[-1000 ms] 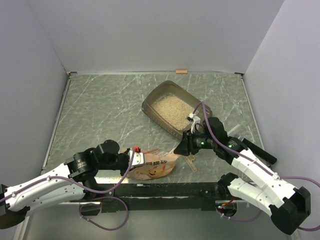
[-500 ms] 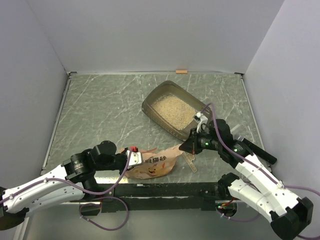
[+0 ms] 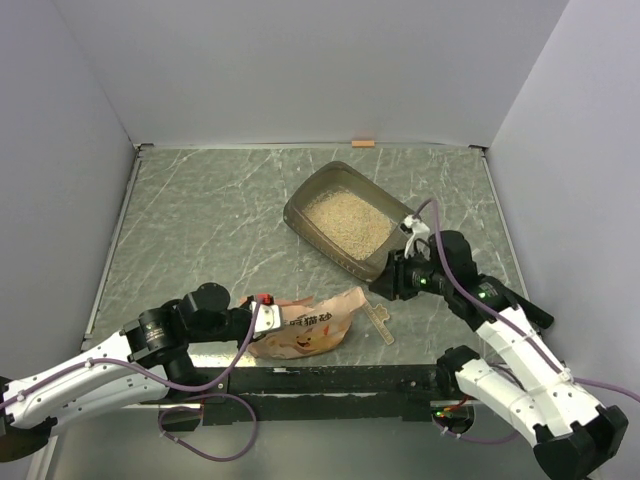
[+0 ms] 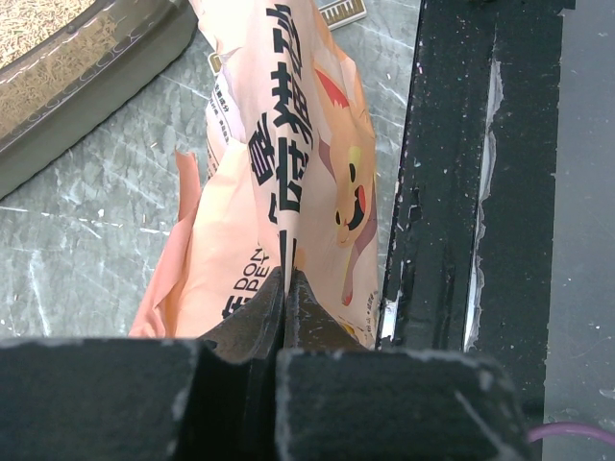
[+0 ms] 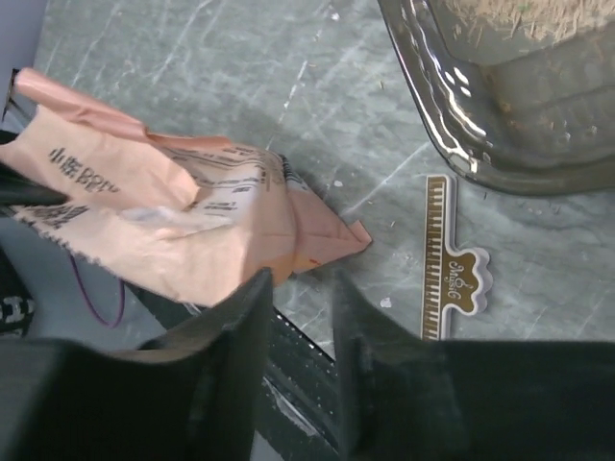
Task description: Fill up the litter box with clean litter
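Observation:
The litter box (image 3: 300, 212) lies at an angle right of centre, and clean litter (image 3: 347, 222) covers its floor. The crinkled orange bag (image 3: 305, 330) lies on its side near the front edge. My left gripper (image 3: 262, 318) is shut on the bag's left end, and its wrist view shows the jaws pinching the bag (image 4: 279, 163) along a thin fold. My right gripper (image 3: 385, 285) hovers open just off the box's near corner. In its wrist view the right gripper (image 5: 300, 279) holds nothing, and the bag's pointed corner (image 5: 336, 235) lies just beyond its fingers.
A tan ruler-like strip (image 3: 380, 322) lies flat on the table between the bag and the right arm. A black rail (image 3: 330, 378) runs along the near edge. A small orange block (image 3: 362, 143) sits at the back wall. Grey walls close in three sides.
The right gripper has let go of the bag's right corner and drawn back to the right, toward the box's near corner. The bag has kept much the same shape. The left gripper keeps its hold.

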You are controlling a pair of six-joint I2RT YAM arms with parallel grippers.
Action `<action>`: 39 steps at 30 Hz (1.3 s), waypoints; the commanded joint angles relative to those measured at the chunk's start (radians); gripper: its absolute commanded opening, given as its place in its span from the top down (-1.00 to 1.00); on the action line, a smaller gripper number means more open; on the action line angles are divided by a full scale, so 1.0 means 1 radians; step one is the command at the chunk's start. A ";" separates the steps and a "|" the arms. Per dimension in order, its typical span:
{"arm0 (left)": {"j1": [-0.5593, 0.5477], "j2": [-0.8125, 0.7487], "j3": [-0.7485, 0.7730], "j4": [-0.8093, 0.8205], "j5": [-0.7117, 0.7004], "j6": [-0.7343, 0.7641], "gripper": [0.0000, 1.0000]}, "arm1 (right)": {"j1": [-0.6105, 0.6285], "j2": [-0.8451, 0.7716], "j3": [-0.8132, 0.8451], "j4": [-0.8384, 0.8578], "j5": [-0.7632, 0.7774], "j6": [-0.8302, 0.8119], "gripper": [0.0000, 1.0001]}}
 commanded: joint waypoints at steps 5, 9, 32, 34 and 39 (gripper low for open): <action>-0.006 -0.023 0.031 0.099 0.008 -0.012 0.99 | 0.129 -0.049 0.248 -0.076 -0.083 -0.273 0.00; -0.006 -0.021 0.032 0.099 0.011 -0.012 0.99 | 0.410 0.027 0.329 -0.145 0.033 -0.381 -0.03; -0.008 -0.051 0.025 0.104 0.001 -0.016 0.99 | 0.746 0.247 0.265 -0.058 0.330 -0.637 -0.22; -0.006 -0.049 0.026 0.102 0.004 -0.016 0.99 | 0.746 0.241 0.236 -0.041 0.333 -0.640 -0.22; -0.008 -0.046 0.028 0.102 0.007 -0.015 0.99 | 0.746 0.230 0.205 0.013 0.339 -0.648 -0.22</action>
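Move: The litter bag's middle lies some 14 cm to the right hand's left, 5 cm back and 8 cm lower. The ruler-like strip lies flat on the table about 3 cm ahead of this hand, 3 cm to its right and 16 cm below. The litter box's middle is roughly 25 cm ahead, 4 cm left and 15 cm lower. From the left hand, which already pinches the bag, its middle is about 9 cm right, 3 cm ahead and 8 cm down. Arching up about 10 cm, back and to its left, the right hand swings over to the bag's right end, then sinks almost to its starting height, easing slightly forward again. Its fingers open wider while the wrist rolls and turns some 60 degrees counter-clockwise, leaving them pointing left and down astride that end. The left hand stays put and keeps its pinch. ##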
